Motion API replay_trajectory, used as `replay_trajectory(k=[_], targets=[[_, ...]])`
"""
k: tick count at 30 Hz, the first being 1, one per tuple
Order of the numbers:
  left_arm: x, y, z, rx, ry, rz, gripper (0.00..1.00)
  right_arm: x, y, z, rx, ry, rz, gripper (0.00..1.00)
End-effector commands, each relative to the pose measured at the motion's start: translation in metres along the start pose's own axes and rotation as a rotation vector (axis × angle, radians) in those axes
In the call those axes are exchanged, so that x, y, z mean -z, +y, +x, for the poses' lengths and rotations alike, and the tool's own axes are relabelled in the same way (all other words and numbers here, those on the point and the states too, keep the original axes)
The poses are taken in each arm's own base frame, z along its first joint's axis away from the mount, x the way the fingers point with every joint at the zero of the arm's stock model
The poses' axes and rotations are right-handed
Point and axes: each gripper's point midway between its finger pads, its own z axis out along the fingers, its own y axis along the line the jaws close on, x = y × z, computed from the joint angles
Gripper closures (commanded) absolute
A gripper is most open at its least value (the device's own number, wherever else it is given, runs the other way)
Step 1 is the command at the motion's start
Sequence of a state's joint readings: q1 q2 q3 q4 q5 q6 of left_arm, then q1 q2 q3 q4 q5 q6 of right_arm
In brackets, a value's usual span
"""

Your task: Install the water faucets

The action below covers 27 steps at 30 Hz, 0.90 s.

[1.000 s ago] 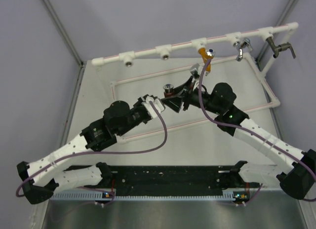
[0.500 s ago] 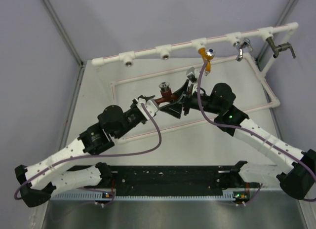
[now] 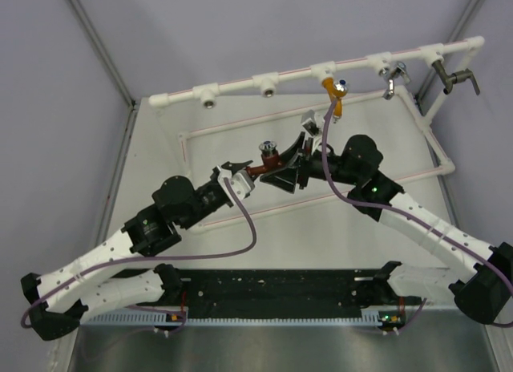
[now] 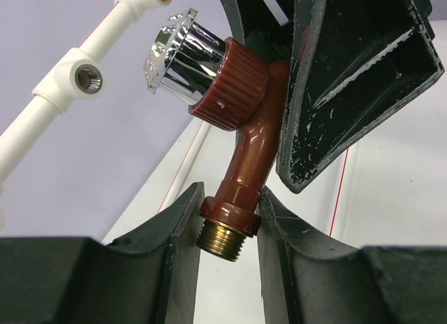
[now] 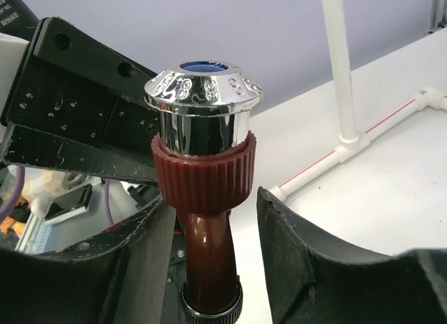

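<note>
A reddish-brown faucet [image 3: 268, 157] with a chrome cap hangs above the table between both grippers. My left gripper [image 3: 253, 172] is shut on its collar just above the brass thread, as the left wrist view shows on the faucet [image 4: 244, 149] and gripper [image 4: 229, 198]. My right gripper [image 3: 290, 168] stands open around the stem just below the ribbed cap; in the right wrist view the faucet [image 5: 202, 177] touches one side of the gripper [image 5: 213, 197] and a gap shows on the other. No white faucet is in view.
The white pipe frame [image 3: 240, 86] runs along the back, with two open tee sockets on its left part [image 3: 208, 102], [image 4: 87, 77]. An orange faucet [image 3: 333, 91], a silver one [image 3: 390, 79] and a dark one [image 3: 457, 77] hang from it. Lower pipes [image 3: 232, 122] lie on the table.
My left arm has drawn back toward the near left, and the faucet has shifted slightly left and nearer with it. The right arm has hardly moved.
</note>
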<state>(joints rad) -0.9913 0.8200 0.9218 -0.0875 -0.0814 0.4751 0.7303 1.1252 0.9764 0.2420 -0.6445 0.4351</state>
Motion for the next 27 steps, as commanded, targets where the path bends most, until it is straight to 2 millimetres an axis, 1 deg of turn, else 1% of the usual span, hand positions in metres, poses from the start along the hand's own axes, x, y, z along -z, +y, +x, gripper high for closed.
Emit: replay_trajectory(k=[1, 5, 7, 11, 14, 15, 17, 19, 20, 21, 24, 25, 26, 27], targets=[[0.002, 0.005, -0.02, -0.017, -0.084, -0.007, 1.0, 0.004, 0.025, -0.038, 0.054, -0.09, -0.072, 0.51], [0.002, 0.003, -0.017, -0.025, -0.074, 0.0, 1.0, 0.006, 0.029, -0.043, 0.052, -0.103, -0.083, 0.52], [0.003, 0.003, -0.016, -0.027, -0.074, 0.0, 1.0, 0.007, 0.03, -0.045, 0.05, -0.104, -0.088, 0.53], [0.003, 0.002, -0.017, -0.028, -0.076, 0.003, 1.0, 0.008, 0.031, -0.046, 0.049, -0.105, -0.088, 0.6], [0.002, 0.001, -0.016, -0.03, -0.073, 0.011, 1.0, 0.008, 0.032, -0.045, 0.045, -0.104, -0.097, 0.74], [0.002, 0.0, -0.015, -0.031, -0.071, 0.014, 1.0, 0.008, 0.032, -0.045, 0.045, -0.104, -0.097, 0.81], [0.002, 0.0, -0.013, -0.034, -0.064, 0.013, 1.0, 0.009, 0.031, -0.045, 0.048, -0.098, -0.094, 0.98], [0.004, 0.002, -0.014, -0.03, -0.067, 0.002, 1.0, 0.008, 0.029, -0.041, 0.053, -0.083, -0.086, 1.0], [0.005, 0.005, -0.017, -0.029, -0.074, -0.01, 0.97, 0.009, 0.028, -0.039, 0.057, -0.071, -0.08, 1.0], [0.006, 0.007, -0.016, -0.028, -0.071, -0.022, 0.88, 0.009, 0.026, -0.037, 0.065, -0.063, -0.07, 1.0], [0.01, 0.018, -0.017, -0.023, -0.052, -0.07, 0.51, 0.009, 0.01, -0.03, 0.085, -0.04, 0.003, 1.0], [0.012, 0.022, -0.019, -0.019, -0.048, -0.087, 0.42, 0.01, 0.005, -0.029, 0.099, -0.042, 0.032, 1.0], [0.014, 0.028, -0.021, -0.014, -0.042, -0.111, 0.36, 0.012, -0.002, -0.027, 0.125, -0.044, 0.065, 1.0], [0.016, 0.033, -0.023, -0.009, -0.043, -0.13, 0.32, 0.014, -0.008, -0.029, 0.158, -0.056, 0.099, 1.0]])
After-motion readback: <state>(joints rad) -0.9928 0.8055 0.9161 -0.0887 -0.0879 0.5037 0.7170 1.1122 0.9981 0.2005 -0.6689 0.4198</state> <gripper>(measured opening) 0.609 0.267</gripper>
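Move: The brown faucet is still pinched by the left hand near its threaded end. Its middle lies about 4 cm right and 3 cm ahead of that hand. The right hand has the same faucet between its parted fingers, the middle barely 1 cm ahead and 2 cm left. From the right hand, the rack's nearer empty outlet is some 18 cm ahead and 2 cm left, and the yellow faucet about 15 cm ahead and 14 cm right, all at roughly hand height. Easing up and back by about 1 cm, the right hand shuts its fingers on the brown faucet's neck just below the ribbed collar, then settles half a centimetre down and drifts forward again with the grip kept. The left hand stays nearly in place holding the threaded end, and only at the last spreads its fingers and lets go. ##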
